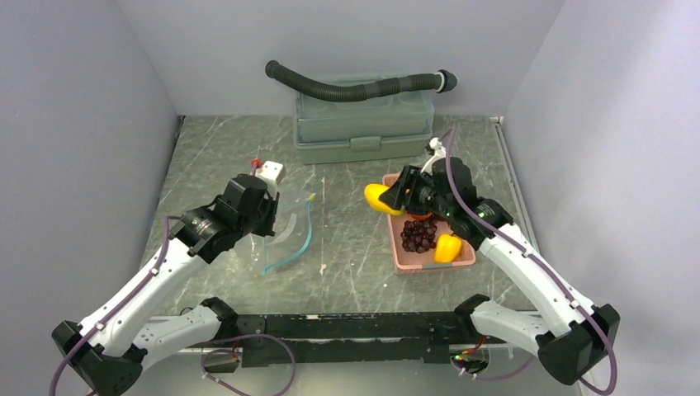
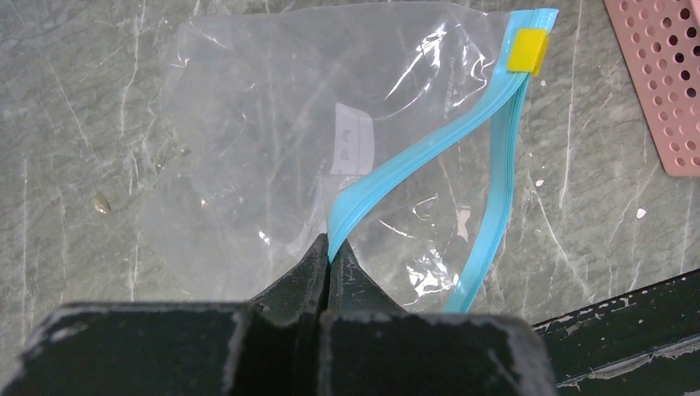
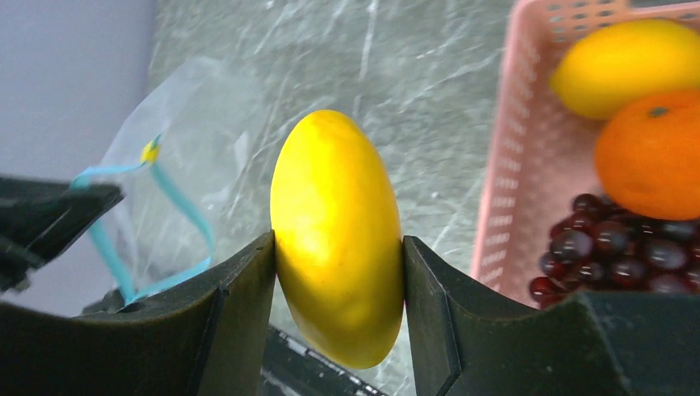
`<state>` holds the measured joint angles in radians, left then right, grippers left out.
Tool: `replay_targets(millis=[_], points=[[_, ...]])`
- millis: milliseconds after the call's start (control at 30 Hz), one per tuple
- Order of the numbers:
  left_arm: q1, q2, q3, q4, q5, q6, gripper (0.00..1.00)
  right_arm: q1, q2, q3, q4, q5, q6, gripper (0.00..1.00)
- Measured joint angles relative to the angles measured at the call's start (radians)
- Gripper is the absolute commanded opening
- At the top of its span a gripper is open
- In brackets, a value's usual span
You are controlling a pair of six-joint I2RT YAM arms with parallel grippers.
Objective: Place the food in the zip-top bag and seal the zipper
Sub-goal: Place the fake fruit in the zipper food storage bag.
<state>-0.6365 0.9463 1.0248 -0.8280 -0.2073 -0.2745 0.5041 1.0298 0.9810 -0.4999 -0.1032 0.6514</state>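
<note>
The clear zip-top bag (image 1: 289, 224) (image 2: 264, 124) hangs over the table left of centre, its mouth gaping. My left gripper (image 1: 262, 213) (image 2: 330, 247) is shut on one lip of the teal-blue zipper (image 2: 429, 148) and lifts it; a yellow slider (image 2: 527, 51) sits at the strip's far end. My right gripper (image 1: 398, 194) (image 3: 337, 246) is shut on a yellow mango (image 1: 377, 198) (image 3: 337, 190), held above the table between bag and pink basket (image 1: 402, 257) (image 3: 512, 165). In the basket lie a lemon (image 1: 447, 247) (image 3: 627, 66), an orange ball (image 3: 652, 153) and a grape bunch (image 1: 419, 233) (image 3: 611, 247).
A grey-green lidded box (image 1: 363, 124) stands at the back with a black corrugated hose (image 1: 355, 87) across its top. A small white block (image 1: 270, 172) sits on my left wrist. A black rail (image 1: 347, 326) runs along the near edge. Walls close in on three sides.
</note>
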Motion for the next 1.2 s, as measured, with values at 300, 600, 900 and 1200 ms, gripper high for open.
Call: replay_targets(millis=[300,600,900,1200], points=[[0.000,0.000,0.000,0.000,-0.001,0.000,0.00,0.242,0.019,0.061,0.050,-0.007,-0.001,0.15],[0.000,0.000,0.000,0.000,-0.016,-0.001,0.00,0.391,0.105,0.086,0.132,0.001,0.012,0.15],[0.000,0.000,0.000,0.000,-0.026,-0.001,0.00,0.492,0.251,0.135,0.205,0.011,0.052,0.15],[0.000,-0.007,0.000,0.000,-0.025,-0.001,0.00,0.562,0.401,0.227,0.241,0.100,0.114,0.14]])
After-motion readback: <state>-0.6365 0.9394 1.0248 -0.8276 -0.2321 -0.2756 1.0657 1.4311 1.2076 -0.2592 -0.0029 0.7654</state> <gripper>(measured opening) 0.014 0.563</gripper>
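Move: Bringing the yellow fruit across, the right hand has the open bag mouth about 23 cm to its left, 7 cm back and 7 cm below. The bag's yellow slider is some 19 cm left, 5 cm ahead and 10 cm down; the pink basket's middle is about 14 cm right, level fore and aft, and 14 cm down. From the left hand, pinching the near rim, the mouth lies about 5 cm right, 2 cm ahead and 4 cm below. Keeping its pinch on the yellow fruit, the right hand sweeps some 20 cm left and draws back about 8 cm, away from the basket to the bag mouth. It arcs up a few centimetres first, then sinks to nearly its starting height while turning roughly 25 degrees counter-clockwise. The left hand stays put, still pinching the rim so the mouth stands open. ##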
